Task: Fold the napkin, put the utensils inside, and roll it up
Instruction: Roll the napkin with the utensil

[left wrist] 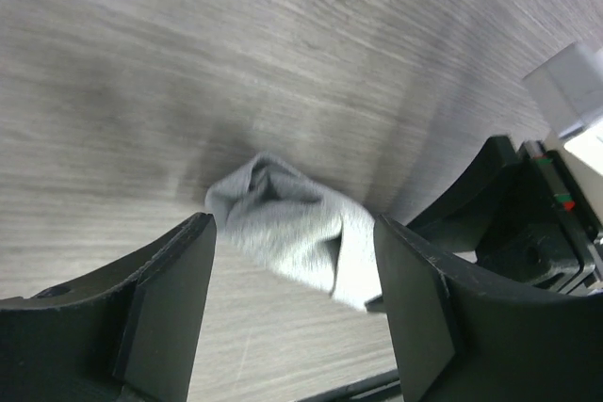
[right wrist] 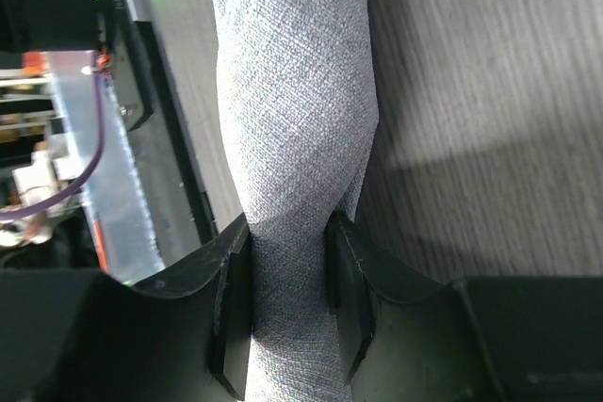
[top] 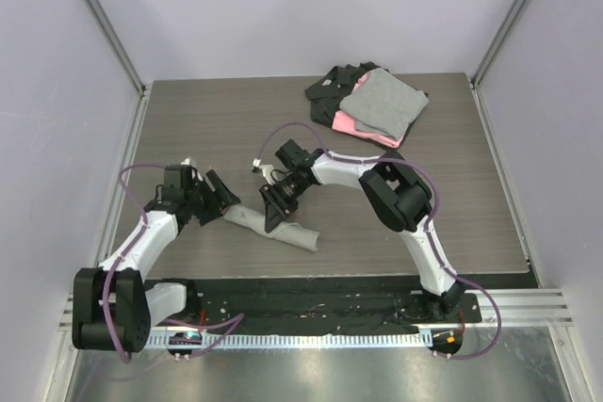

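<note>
The napkin (top: pixel 300 234) lies on the wooden table as a light-grey roll, slanting from upper left to lower right. Near the roll's middle my right gripper (top: pixel 279 210) is shut on it; in the right wrist view both pads (right wrist: pixel 236 298) press the napkin (right wrist: pixel 292 91) into a narrow waist at the right gripper (right wrist: pixel 287 247). My left gripper (top: pixel 222 197) stands open at the roll's left end. In the left wrist view the crumpled end of the napkin (left wrist: pixel 273 218) shows between the left gripper's open fingers (left wrist: pixel 170 298). The utensils are hidden.
A pile of folded grey, pink and black cloths (top: pixel 372 105) lies at the back right of the table. A black rail (top: pixel 311 303) with the arm bases runs along the near edge. Walls close in the left, right and back sides.
</note>
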{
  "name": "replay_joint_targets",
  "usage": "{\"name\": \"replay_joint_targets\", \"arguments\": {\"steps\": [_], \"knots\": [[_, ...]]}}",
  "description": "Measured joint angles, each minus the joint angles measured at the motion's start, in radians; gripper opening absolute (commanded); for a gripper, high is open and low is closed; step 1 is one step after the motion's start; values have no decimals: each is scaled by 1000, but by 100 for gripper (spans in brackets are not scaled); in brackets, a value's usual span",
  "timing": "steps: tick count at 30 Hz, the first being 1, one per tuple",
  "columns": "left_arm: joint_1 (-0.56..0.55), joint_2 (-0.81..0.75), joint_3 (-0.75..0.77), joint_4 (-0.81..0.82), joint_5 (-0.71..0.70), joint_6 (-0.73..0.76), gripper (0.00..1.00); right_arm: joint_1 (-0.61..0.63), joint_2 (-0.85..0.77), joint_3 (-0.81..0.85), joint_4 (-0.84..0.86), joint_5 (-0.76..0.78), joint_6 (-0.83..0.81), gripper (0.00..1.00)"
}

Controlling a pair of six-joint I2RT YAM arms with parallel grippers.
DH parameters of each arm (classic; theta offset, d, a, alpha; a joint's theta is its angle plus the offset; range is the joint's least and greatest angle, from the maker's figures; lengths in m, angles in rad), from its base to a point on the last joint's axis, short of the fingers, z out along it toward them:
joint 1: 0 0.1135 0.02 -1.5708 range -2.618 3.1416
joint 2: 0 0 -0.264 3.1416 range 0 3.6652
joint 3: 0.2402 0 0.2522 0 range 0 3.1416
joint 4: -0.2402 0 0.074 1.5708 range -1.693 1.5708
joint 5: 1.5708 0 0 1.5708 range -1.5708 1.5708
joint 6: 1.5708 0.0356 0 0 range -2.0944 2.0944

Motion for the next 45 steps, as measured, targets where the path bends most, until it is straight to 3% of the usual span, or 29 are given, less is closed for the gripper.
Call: {"name": "replay_joint_targets", "arguments": {"steps": [15, 19, 23, 26, 39, 45], "knots": [[-13, 83, -58, 188, 95, -22, 52, -22, 41, 8, -36, -101, 47, 39], [-26, 87, -82, 223, 121, -38, 38, -25, 44, 10, -40, -108, 57, 41], [-31, 109, -88, 249, 132, -43, 16, -27, 44, 10, -48, -108, 64, 45], [-33, 127, -88, 266, 139, -43, 9, -29, 44, 10, -50, -112, 76, 51], [-34, 169, -83, 285, 136, -63, 3, -27, -40, -2, -84, 12, 98, 80], [-39, 199, -53, 283, 110, -72, 0, -63, -121, -59, -73, 149, 100, 85]]}}
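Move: The rolled napkin's near-left end lies just under the open left hand, about 3 cm to its right, 1 cm back and 4 cm down. The right hand already has its fingers around the roll's middle, a centimetre below its hand point; that hand is some 12 cm right of the left hand and 5 cm back. From the right hand, the roll's free right end lies about 10 cm right and 4 cm back. The rolled napkin's left end gets pinched as the left hand shifts about 3 cm right, sinks nearly as far and shuts its fingers. The right hand keeps its hold on the middle, easing a centimetre back and right, then opens wide, lifts under 2 cm and draws off forward and right, turning some 10 degrees clockwise. ##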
